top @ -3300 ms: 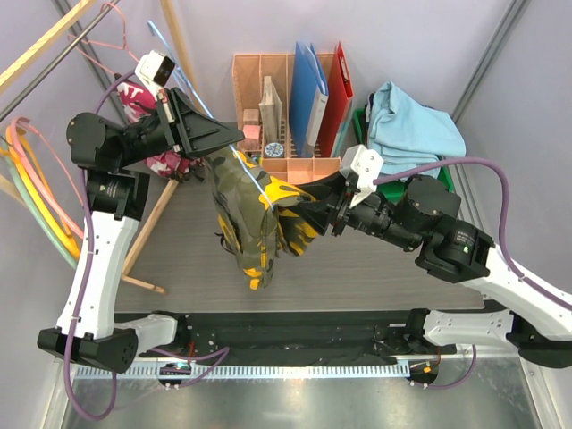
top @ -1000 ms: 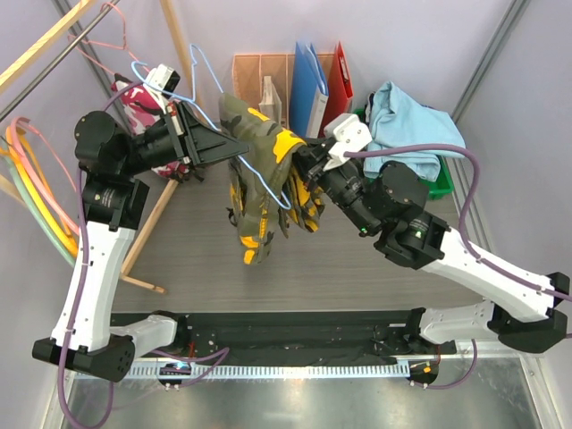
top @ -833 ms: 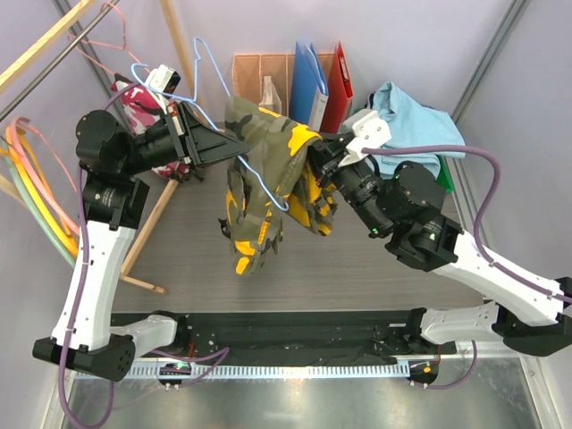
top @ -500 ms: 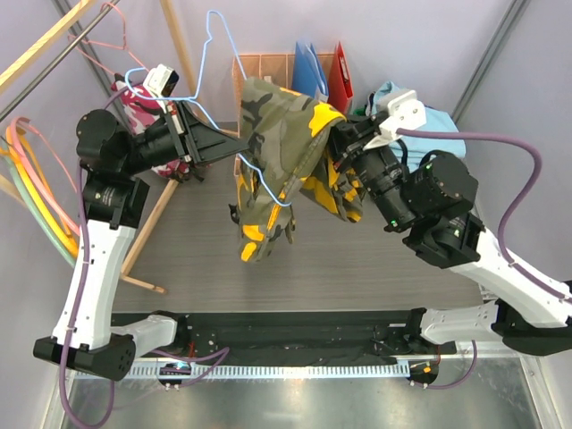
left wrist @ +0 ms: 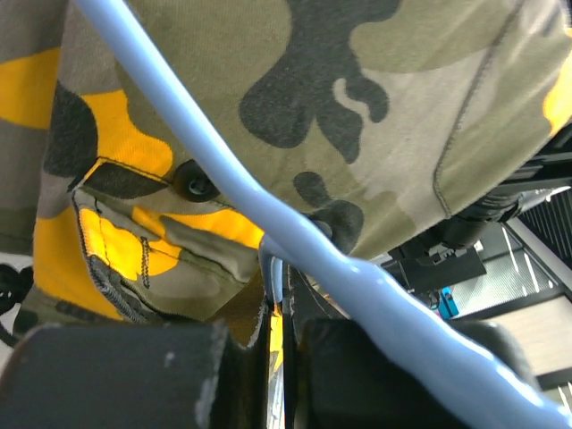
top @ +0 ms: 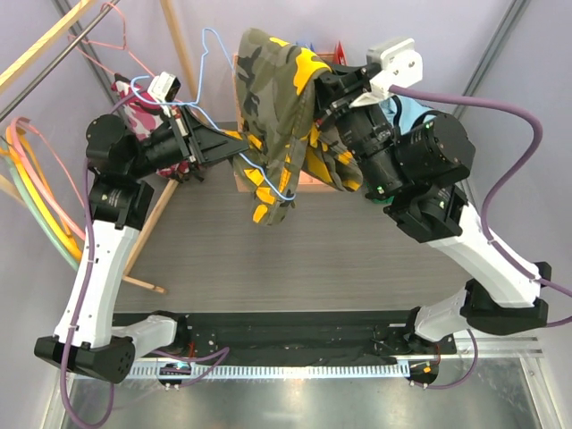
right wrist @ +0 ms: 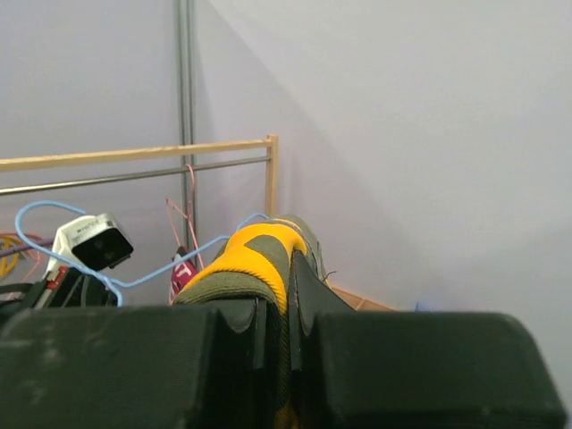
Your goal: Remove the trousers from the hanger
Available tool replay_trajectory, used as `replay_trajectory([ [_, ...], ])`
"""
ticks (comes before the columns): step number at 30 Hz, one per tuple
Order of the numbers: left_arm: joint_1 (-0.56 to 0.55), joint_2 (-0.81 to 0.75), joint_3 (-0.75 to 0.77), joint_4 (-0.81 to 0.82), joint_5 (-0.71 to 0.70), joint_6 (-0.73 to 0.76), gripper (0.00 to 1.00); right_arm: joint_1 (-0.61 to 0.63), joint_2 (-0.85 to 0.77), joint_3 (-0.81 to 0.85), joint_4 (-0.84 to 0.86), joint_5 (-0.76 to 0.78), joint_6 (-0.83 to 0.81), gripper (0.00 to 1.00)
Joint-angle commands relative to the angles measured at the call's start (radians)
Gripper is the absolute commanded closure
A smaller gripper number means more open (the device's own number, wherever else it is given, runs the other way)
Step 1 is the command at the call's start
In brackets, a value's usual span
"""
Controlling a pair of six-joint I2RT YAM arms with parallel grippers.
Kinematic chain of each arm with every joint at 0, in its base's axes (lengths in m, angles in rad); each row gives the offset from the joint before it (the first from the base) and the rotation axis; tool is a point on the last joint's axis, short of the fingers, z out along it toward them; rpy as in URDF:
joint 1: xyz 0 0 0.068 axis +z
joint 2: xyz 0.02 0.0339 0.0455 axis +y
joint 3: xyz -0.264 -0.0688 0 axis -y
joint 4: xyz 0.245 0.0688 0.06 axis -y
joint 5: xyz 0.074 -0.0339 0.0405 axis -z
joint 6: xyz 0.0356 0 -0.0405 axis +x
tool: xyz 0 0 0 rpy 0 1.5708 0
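Note:
The yellow-olive camouflage trousers [top: 277,98] hang bunched high above the table's far side, still draped over a thin blue wire hanger [top: 211,46]. My left gripper [top: 241,147] is shut on the hanger's lower wire [left wrist: 223,170], and the cloth [left wrist: 357,107] fills the view right above its fingers [left wrist: 279,304]. My right gripper [top: 326,85] is raised high and shut on a fold of the trousers [right wrist: 255,259], pinched between its pads [right wrist: 279,308]. The hanger wire [right wrist: 152,273] runs off to the left behind the fold.
A wooden clothes rack [top: 174,45] stands at the back left with a pink wire hanger [top: 107,27] and a pink camouflage garment [top: 134,103]. Coloured hangers [top: 36,197] hang at the far left. A light blue garment [top: 413,112] and red folder [top: 342,49] sit behind my right arm.
My right gripper has lifted the trousers up and toward the back wall, so the legs now hang off the table. The hanger has tilted upward while my left gripper stayed almost in place.

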Motion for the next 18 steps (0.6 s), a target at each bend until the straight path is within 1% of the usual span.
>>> replay_trajectory([
  [1,0.011,-0.023,-0.039,-0.046,0.038,0.074,1.0,-0.006,-0.02,0.199,0.397,-0.094,-0.005,0.99],
  [7,0.011,-0.032,-0.097,-0.124,0.024,0.131,1.0,-0.007,0.034,0.285,0.473,-0.133,-0.07,0.99],
  [12,0.011,-0.022,-0.157,-0.131,0.019,0.151,1.0,-0.006,0.081,0.351,0.526,-0.192,-0.111,0.99],
  [16,0.011,-0.009,-0.155,-0.187,0.024,0.2,1.0,-0.006,0.123,0.417,0.545,-0.219,-0.21,0.99],
  [18,0.011,-0.009,-0.146,-0.223,0.021,0.244,1.0,-0.006,0.118,0.402,0.554,-0.216,-0.255,0.99],
])
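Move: Still pinching the bared end of the blue hanger, the left hand has the middle of the camouflage trousers about 7 cm to its right, 3 cm ahead and 3 cm higher. The right hand keeps the trousers' upper edge gripped; the hanger's middle lies some 10 cm to its left, 3 cm back and 15 cm below, and the green tray about 26 cm to its right, 4 cm ahead and 60 cm down. Hauling the gripped trousers up off the hanger, the right hand rises about 13 cm, first drifting a little left, then swinging right and back some 5 cm each as its fingers tip further upward. The left hand keeps its pinch on the hanger, at first nearly still, then sinks about 9 cm with a slight forward drift and a small wrist roll, drawing the hanger down and away from the trousers. ##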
